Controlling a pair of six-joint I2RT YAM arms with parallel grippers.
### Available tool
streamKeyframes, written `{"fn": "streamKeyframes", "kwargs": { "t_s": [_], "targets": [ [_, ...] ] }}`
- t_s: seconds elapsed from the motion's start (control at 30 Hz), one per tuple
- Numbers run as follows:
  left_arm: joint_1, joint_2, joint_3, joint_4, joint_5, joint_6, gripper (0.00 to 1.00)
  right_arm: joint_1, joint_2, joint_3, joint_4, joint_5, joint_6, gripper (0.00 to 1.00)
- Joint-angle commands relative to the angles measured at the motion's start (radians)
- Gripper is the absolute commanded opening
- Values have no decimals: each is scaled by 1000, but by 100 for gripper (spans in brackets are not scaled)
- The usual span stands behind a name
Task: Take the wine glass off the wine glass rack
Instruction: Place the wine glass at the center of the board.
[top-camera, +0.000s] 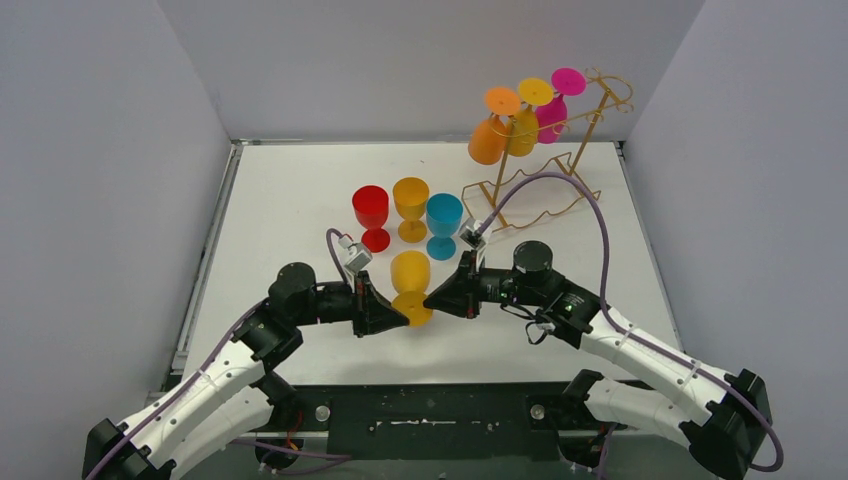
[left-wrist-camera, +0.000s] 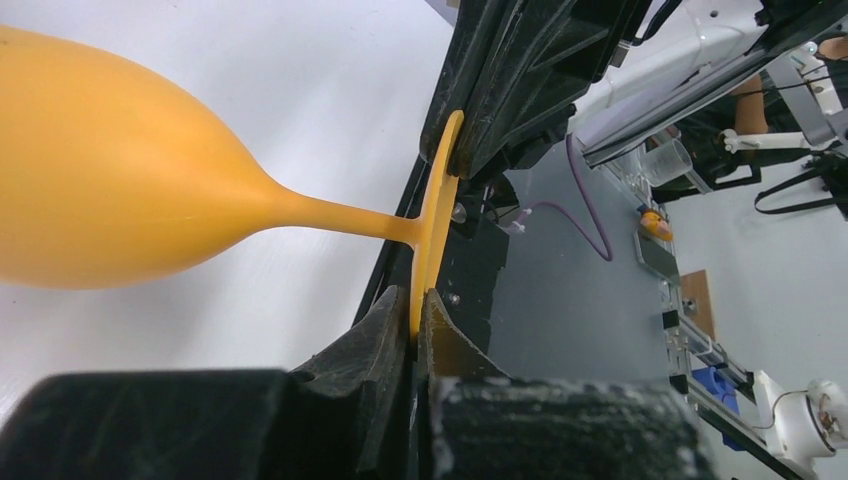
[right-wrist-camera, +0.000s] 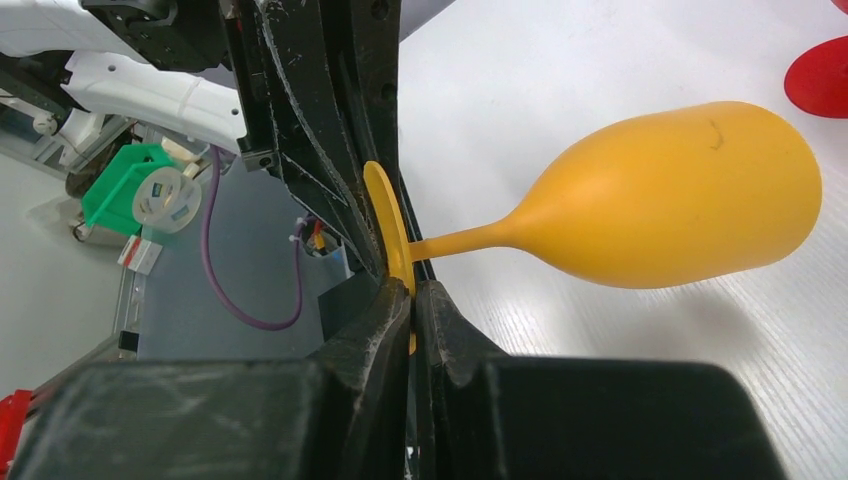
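A yellow-orange wine glass (top-camera: 410, 272) is held between both arms above the table's near middle, its stem about upright and its bowl pointing down at the table. My left gripper (top-camera: 400, 314) is shut on the edge of its round foot (left-wrist-camera: 436, 215); the pinch shows in the left wrist view (left-wrist-camera: 417, 305). My right gripper (top-camera: 433, 298) is shut on the opposite edge of the same foot (right-wrist-camera: 384, 212), seen close up (right-wrist-camera: 412, 290). The gold wire wine glass rack (top-camera: 545, 190) stands at the back right. Orange (top-camera: 488, 140), yellow (top-camera: 522, 130) and magenta (top-camera: 552, 115) glasses hang from it upside down.
Red (top-camera: 371, 215), yellow (top-camera: 411, 205) and blue (top-camera: 444, 222) glasses stand upright just behind the held glass. Grey walls close in the white table (top-camera: 280, 200) on three sides. A purple cable (top-camera: 560, 180) loops from the right wrist towards the rack.
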Motion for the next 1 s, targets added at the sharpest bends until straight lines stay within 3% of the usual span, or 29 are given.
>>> {"fn": "streamKeyframes", "kwargs": {
  "t_s": [0.0, 0.1, 0.2, 0.23, 0.27, 0.33, 0.43, 0.57, 0.73, 0.8, 0.97],
  "targets": [
    [-6, 4, 15, 135, 62, -6, 0, 10, -19, -5, 67, -17, -7, 0],
    [-6, -18, 28, 58, 73, 83, 0, 8, -24, 25, 9, 29, -22, 12],
    [-6, -73, 17, -16, 64, 195, 0, 3, -42, 111, -126, 130, -46, 40],
    [-6, -94, 10, -26, 55, 221, 0, 3, -52, 134, -161, 158, -50, 60],
    [-6, -112, 0, -29, 47, 244, 0, 3, -66, 150, -183, 179, -50, 71],
    [-6, -141, -16, -46, 26, 293, 0, -1, -94, 174, -218, 222, -61, 79],
    [-6, -158, -5, -124, 43, 385, 0, -10, -114, 231, -276, 357, -54, 88],
    [-6, -165, 23, -222, 94, 500, 0, -93, -48, 323, -416, 478, -61, 91],
    [-6, -203, 12, -258, 129, 667, 0, -277, 15, 303, -337, 154, 5, 92],
    [-6, -233, -4, -271, 220, 792, 0, -306, 24, 296, -275, 59, 31, 93],
    [-5, -282, -12, -280, 197, 887, 0, -324, 71, 322, -155, -187, 79, 93]
  ]
}}
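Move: Both hands pinch the foot of the yellow wine glass, whose bowl points outward and a little down. The bowl's middle is some 12 cm ahead, 2 cm right and 4 cm below the left hand; from the right hand it is roughly 10 cm ahead, 4 cm left and 6 cm below. The standing blue glass is about 33 cm ahead, 3 cm right and 15 cm below the right hand. Forward about 10 cm, with some 6 cm to the right and 5 cm up, the right hand leaves once its fingers open wide off the foot; it swings clockwise some 20 degrees and, late on, sinks and eases back slightly, beside the bowl. The left hand keeps its pinch on the foot, draws back and left a few centimetres and tips the glass bowl-up by about 40 degrees. ##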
